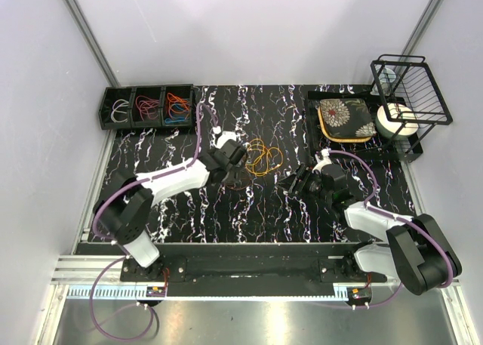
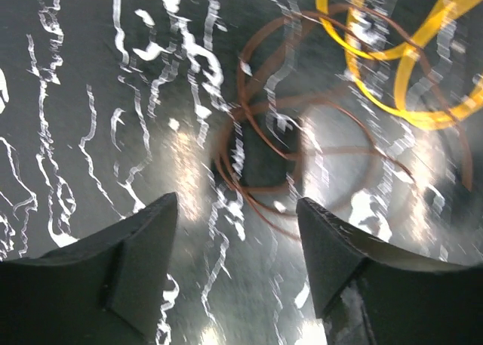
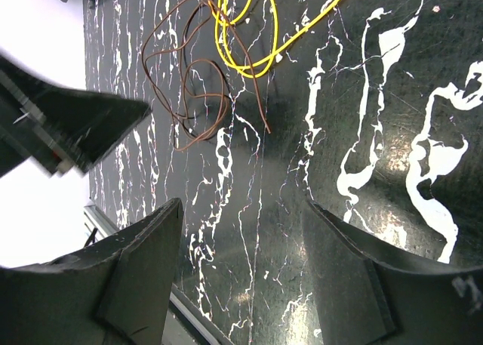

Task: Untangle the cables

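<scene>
Two cables lie tangled in the middle of the black marbled table: a yellow-orange one [image 1: 264, 156] and a thin brown one [image 2: 302, 152] whose loops overlap it. My left gripper [image 2: 238, 209] hovers low just short of the brown loops, open, with nothing between its fingers; the nearest brown strand passes close to the right fingertip [image 2: 313, 213]. In the top view the left gripper [image 1: 240, 164] is at the tangle's left edge. My right gripper [image 3: 241, 209] is open and empty, some way from the brown cable [image 3: 196, 81] and the yellow cable [image 3: 249, 35].
A black bin with three compartments [image 1: 148, 107] at the back left holds whitish, red and orange-blue cable bundles. At the back right stand a black tray [image 1: 362, 145] with a flowered pad, a wire rack [image 1: 411, 88] and a white roll [image 1: 396, 120].
</scene>
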You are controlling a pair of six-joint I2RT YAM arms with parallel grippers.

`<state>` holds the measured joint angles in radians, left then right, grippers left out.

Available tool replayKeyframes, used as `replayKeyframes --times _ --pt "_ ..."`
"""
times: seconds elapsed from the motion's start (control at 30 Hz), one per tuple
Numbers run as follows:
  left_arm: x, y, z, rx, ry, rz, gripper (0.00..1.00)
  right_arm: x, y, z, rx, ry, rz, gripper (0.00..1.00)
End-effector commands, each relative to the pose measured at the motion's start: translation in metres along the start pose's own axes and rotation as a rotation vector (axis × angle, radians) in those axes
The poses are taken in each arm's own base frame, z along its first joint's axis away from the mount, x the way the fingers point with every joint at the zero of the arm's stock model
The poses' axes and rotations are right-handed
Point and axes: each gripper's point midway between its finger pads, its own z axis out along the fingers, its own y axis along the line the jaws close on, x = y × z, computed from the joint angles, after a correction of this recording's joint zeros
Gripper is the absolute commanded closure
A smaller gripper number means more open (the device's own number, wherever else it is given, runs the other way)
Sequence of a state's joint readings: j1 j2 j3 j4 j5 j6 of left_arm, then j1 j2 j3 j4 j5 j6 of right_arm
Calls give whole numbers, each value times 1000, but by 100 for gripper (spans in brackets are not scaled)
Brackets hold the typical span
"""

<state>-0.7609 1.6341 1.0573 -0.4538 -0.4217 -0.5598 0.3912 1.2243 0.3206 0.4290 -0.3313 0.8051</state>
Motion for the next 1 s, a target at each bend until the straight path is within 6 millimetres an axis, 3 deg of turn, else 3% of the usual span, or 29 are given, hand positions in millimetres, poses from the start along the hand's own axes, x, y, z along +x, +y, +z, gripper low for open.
replayKeyframes --times 0.0,0.4,0.43,0.6,0.8,0.97 --pt "-16 4 18 -10 -29 -71 34 -12 13 2 -39 -26 -22 30" --pt "-10 9 44 -47 77 -80 47 -12 13 2 -41 -26 -23 30" --pt "-10 8 45 -40 83 -86 49 -12 14 2 -44 -27 -25 30" --pt "-9 10 49 -41 104 -92 86 -12 14 1 -45 -28 -24 30" --pt "-7 12 52 -63 127 -97 100 -11 13 1 -46 -29 -26 30" --pt "-16 16 37 -48 103 -103 100 -12 15 0 -50 -35 -28 30"
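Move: The brown cable lies loosely coiled under my left hand. Its middle is about 3 cm ahead, 2 cm to the right and 6 cm below, and its left edge reaches a couple of centimetres to my hand's left. The yellow cable lies roughly 8 cm ahead and 9 cm to the right of my left hand, at the same table height. From my right hand the brown cable's middle is some 13 cm to the left, 3 cm ahead and 7 cm below. I sink my left hand about 5 cm onto the left edge of the brown coil, easing nearly 3 cm forward and 2 cm left as I go and tipping the fingers roughly 10 degrees steeper. Most of the way down is done before I shut the fingers from well open to closed, pinching the strands where they bunch together. ##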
